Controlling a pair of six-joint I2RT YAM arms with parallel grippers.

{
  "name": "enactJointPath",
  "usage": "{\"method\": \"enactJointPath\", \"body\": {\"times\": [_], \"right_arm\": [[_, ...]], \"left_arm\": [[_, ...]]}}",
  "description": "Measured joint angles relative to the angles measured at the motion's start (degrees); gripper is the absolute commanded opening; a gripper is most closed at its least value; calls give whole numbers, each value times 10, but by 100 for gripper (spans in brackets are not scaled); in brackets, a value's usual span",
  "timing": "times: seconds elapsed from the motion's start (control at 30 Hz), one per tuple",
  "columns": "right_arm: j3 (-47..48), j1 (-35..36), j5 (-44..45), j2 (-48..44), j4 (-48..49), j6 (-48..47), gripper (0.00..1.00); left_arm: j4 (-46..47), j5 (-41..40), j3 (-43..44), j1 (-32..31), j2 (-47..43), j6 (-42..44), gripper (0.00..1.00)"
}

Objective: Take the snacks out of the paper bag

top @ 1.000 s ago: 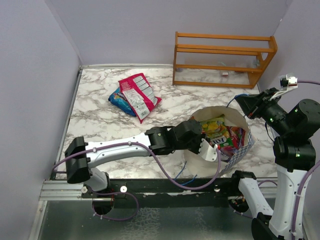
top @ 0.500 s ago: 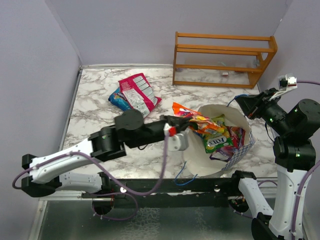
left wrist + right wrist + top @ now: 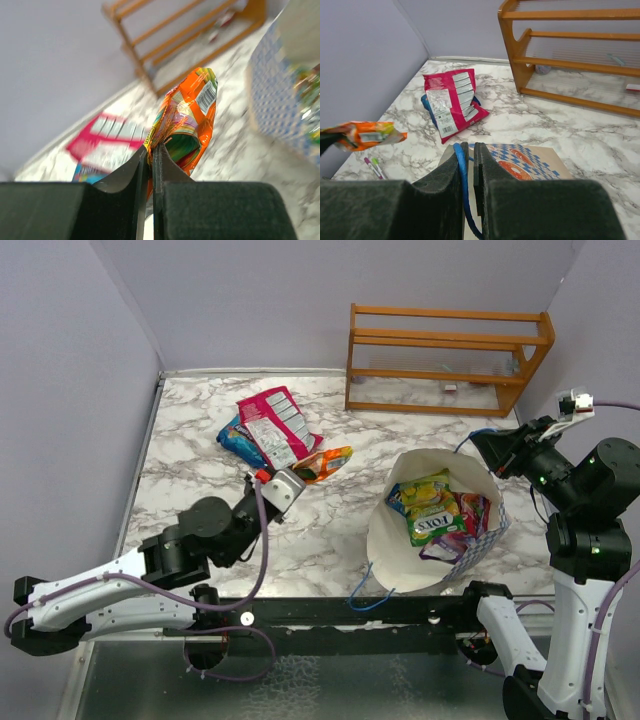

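The paper bag [image 3: 395, 540] stands open at the right, chequered outside [image 3: 520, 157], cream inside. Several snacks [image 3: 435, 515] lie in it, yellow, green and purple. My left gripper [image 3: 292, 478] is shut on an orange packet [image 3: 325, 462] and holds it above the marble, left of the bag; the pinched edge shows between its jaws [image 3: 151, 150], and the packet [image 3: 187, 115] hangs beyond. A red-pink packet [image 3: 277, 427] lies on a blue chip bag [image 3: 238, 443] just behind it. My right gripper [image 3: 484, 446] is shut on the bag's blue cord handle [image 3: 462, 172] at the far rim.
An orange wooden rack [image 3: 445, 358] stands at the back right against the wall. Two thin pens [image 3: 374, 167] lie on the marble at the left. A second blue cord [image 3: 368, 598] trails off the bag toward the table's near edge.
My left arm has drawn back out of the bag and swung left, carrying the orange packet toward the red-pink packet. The right arm and the bag have stayed put.
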Motion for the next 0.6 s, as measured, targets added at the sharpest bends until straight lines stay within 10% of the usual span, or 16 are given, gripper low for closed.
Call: {"method": "enactJointPath", "body": {"times": [0.33,0.6], "right_arm": [[0,0,0,0,0,-1,11],[0,2,0,1,0,-1,11]], "left_arm": [[-62,-238,-161,20,-38,-84,0],[-13,-236,-207,219,7,-88,0]]}}
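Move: The left hand already has the orange packet pinched. The blue snack bag on the table lies about 31 cm ahead of it, 15 cm to its left and 36 cm below, with the pink bag on top at about 33 cm ahead, 6 cm left. The pens are some 6 cm ahead and 22 cm left; the paper bag stands 28 cm right, 5 cm ahead. From the right hand, the blue bag lies about 28 cm ahead and 48 cm left. Keeping its pinch on the orange packet's end, the left hand sinks about 15 cm and swings about as far to its left, edging forward by half that, away from the paper bag and towards the blue and pink bags. It drops fastest at first, then goes mostly left. Meanwhile the wrist turns about 45 degrees counter-clockwise and tips slightly down. ##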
